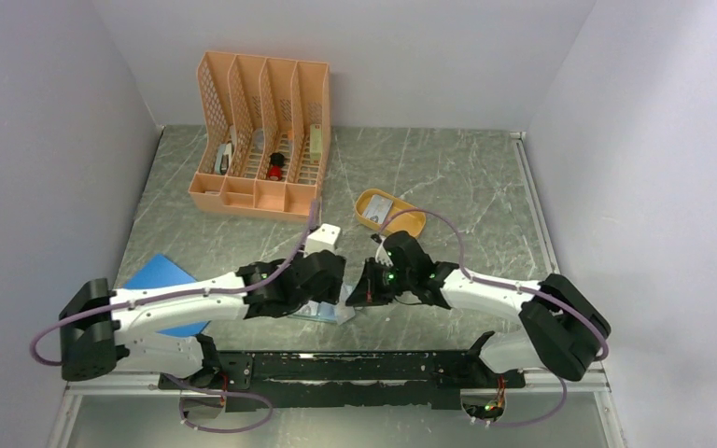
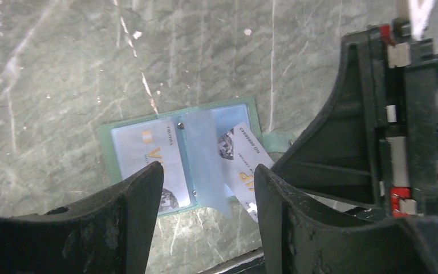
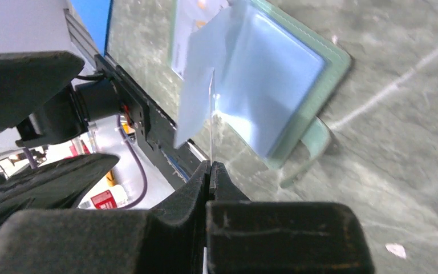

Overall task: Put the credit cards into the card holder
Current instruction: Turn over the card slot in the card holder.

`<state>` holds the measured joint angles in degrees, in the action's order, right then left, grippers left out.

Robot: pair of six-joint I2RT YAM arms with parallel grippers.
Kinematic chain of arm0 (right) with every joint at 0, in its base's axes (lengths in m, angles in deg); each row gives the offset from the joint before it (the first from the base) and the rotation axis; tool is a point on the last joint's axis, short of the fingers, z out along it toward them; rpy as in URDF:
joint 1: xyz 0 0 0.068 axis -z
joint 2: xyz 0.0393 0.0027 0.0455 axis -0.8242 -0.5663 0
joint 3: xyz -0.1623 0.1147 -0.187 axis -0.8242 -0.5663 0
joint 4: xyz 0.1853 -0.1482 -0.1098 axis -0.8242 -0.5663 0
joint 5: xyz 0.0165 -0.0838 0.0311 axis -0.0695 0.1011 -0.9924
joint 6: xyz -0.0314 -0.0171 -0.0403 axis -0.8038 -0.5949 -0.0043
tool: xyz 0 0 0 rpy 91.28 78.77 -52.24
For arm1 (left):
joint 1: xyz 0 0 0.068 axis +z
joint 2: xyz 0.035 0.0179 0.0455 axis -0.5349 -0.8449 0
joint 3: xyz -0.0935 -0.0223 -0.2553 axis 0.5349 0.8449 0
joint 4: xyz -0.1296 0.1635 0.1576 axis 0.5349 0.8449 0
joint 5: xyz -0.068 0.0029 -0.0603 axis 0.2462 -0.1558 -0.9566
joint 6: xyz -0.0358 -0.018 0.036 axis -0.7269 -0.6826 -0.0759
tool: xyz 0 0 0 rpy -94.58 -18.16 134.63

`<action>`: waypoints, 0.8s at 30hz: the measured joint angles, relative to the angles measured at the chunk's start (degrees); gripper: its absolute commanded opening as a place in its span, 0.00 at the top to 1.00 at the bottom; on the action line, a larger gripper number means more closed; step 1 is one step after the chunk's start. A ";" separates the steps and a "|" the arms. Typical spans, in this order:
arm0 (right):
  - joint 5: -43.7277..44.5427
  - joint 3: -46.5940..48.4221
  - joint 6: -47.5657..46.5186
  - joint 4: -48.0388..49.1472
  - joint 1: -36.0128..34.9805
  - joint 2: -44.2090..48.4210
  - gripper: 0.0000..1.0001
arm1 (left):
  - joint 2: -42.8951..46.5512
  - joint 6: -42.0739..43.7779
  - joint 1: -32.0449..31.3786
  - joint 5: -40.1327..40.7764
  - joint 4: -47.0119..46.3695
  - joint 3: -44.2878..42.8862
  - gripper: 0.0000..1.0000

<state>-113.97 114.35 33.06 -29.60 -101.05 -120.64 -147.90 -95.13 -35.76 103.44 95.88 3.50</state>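
The card holder (image 2: 107, 149) lies open and flat on the marble table, teal rim up. One credit card (image 2: 148, 153) sits in its left pocket. A second credit card (image 2: 244, 162) lies tilted, partly in the right pocket under a pale clear flap (image 2: 205, 154). My right gripper (image 3: 210, 165) is shut on that card, which shows edge-on as a thin line (image 3: 211, 114) beside the card holder (image 3: 296, 80). Well above the holder, my left gripper (image 2: 208, 191) is open with nothing between its fingers. Another card rests in the orange oval tray (image 1: 409, 224).
An orange slotted desk organizer (image 1: 261, 131) with small items stands at the back left. A bright blue flat sheet (image 1: 161, 277) lies under the left arm. Both arms crowd the holder (image 1: 325, 314) near the table's front edge, with the black rail just in front of it.
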 measured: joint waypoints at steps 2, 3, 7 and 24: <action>0.00 1.60 -0.02 0.59 -0.42 -1.68 1.00 | 2.84 -0.81 0.39 1.20 0.39 0.94 0.34; 0.00 2.51 -0.04 0.96 -0.68 -2.82 1.00 | 4.50 -1.33 0.74 1.57 0.57 1.92 0.34; -0.04 5.38 -0.13 2.34 -1.57 -7.37 1.00 | 9.97 -3.21 4.04 1.73 1.20 7.76 0.33; 1.16 11.37 -2.49 2.82 -4.63 -15.98 1.00 | 15.45 -5.49 18.51 -12.52 -8.63 24.94 0.34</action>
<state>-112.81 125.71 30.57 -26.78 -105.68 -136.61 -132.45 -100.61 -17.25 90.92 87.25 28.44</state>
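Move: The card slot stands half-raised at the card holder's middle, roughly 2 cm left of the open left hand, 1 cm ahead and 9 cm down; the left page is about 6 cm left, 1 cm ahead and 11 cm down. From the right hand, which holds a card, the slot is about 6 cm left, 2 cm ahead and 4 cm down, with the right page 2 cm left, 2 cm ahead and 6 cm below. The card slot, already free of the left fingers, is followed over by the right hand, which keeps its card pinched and carries it about 5 cm left and slightly forward, the card's edge against the slot, then sinks a little. The left hand, fingers staying wide, swings some 10 cm left in a shallow arc, sinks to the holder's left edge and turns about 15 degrees counter-clockwise. ##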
